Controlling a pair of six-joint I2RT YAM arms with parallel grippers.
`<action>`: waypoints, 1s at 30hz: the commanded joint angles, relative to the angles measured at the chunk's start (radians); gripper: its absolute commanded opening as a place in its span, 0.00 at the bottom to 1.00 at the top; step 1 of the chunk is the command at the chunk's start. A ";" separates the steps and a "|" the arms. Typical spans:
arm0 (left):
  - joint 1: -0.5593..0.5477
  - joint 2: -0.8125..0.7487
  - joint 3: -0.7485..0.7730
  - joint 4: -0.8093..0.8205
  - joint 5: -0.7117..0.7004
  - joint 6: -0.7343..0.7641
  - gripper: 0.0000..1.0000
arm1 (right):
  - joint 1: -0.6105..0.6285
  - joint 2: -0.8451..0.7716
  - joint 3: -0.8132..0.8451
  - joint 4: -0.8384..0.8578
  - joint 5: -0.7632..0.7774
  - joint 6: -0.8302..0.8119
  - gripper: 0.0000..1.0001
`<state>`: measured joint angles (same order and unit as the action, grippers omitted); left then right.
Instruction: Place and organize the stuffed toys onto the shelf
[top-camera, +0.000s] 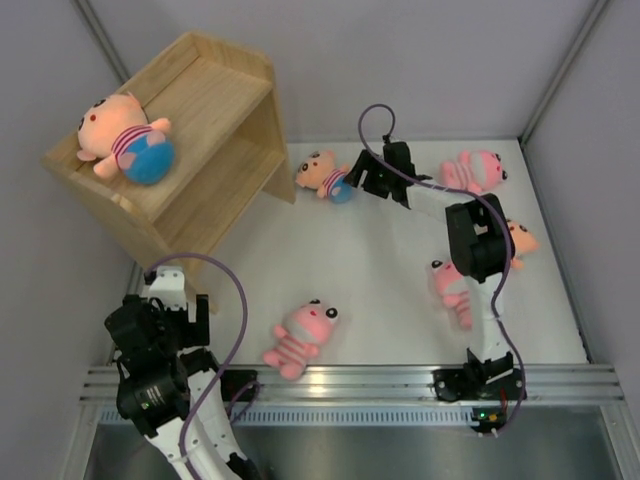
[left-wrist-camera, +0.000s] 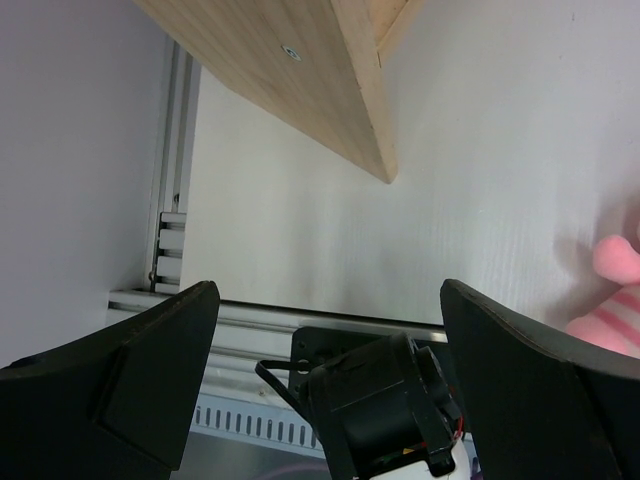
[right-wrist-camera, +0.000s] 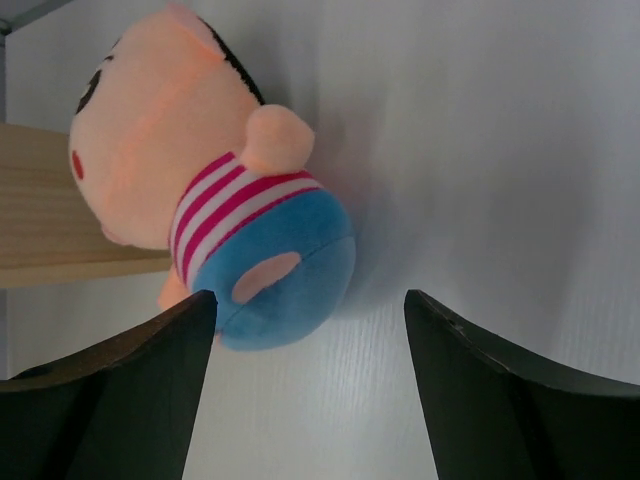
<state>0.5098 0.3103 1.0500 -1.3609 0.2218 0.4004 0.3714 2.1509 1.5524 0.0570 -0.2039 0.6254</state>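
Note:
The light wooden shelf (top-camera: 215, 120) stands at the back left, with one boy toy (top-camera: 125, 140) lying on its top. A second boy toy (top-camera: 325, 177) lies on the table beside the shelf's foot. My right gripper (top-camera: 358, 178) is right next to it, open; in the right wrist view its blue shorts (right-wrist-camera: 285, 270) sit just ahead of the left fingertip (right-wrist-camera: 195, 310), reaching in between the jaws. My left gripper (top-camera: 168, 295) hovers wide open and empty near the shelf's front corner (left-wrist-camera: 300, 70).
Pink striped animals (top-camera: 452, 290) lie at the near middle (top-camera: 300, 337), back right (top-camera: 475, 170) and beside the right arm. Another boy toy (top-camera: 524, 240) peeks out behind the right arm. Grey walls enclose the table; a metal rail (top-camera: 350, 380) runs along its near edge.

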 joint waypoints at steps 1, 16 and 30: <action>0.004 0.019 -0.007 0.042 0.017 0.012 0.99 | 0.014 0.056 0.093 0.055 -0.006 0.115 0.76; 0.009 0.015 -0.010 0.039 0.011 0.025 0.98 | 0.024 -0.006 0.023 0.190 -0.029 0.246 0.00; 0.009 -0.008 0.016 0.039 0.044 0.034 0.99 | 0.090 -0.571 0.027 0.095 0.125 0.114 0.00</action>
<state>0.5117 0.3096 1.0435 -1.3575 0.2382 0.4221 0.4065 1.6749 1.4864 0.1406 -0.1440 0.7937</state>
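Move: Some 8 cm to the right hand's left, a couple of cm ahead and about 4 cm below lies the peach toy in the striped shirt, its blue lower end nearest the open fingers. The shelf's nearest foot stands about 18 cm to the hand's left, roughly level with it, and a pink toy lies some 31 cm to its right, 2 cm farther out. From the idle left hand the peach toy is about 45 cm ahead, 21 cm right and 18 cm below. Sinking about 3 cm and sliding as far left, the right hand brings its fingers to the peach toy's blue lower end and shuts them, pinching the cloth there. It then lifts about 28 cm, slowly at first and then fast, drawing back some 6 cm and a little right while the fingers tip upward about 25 degrees. ##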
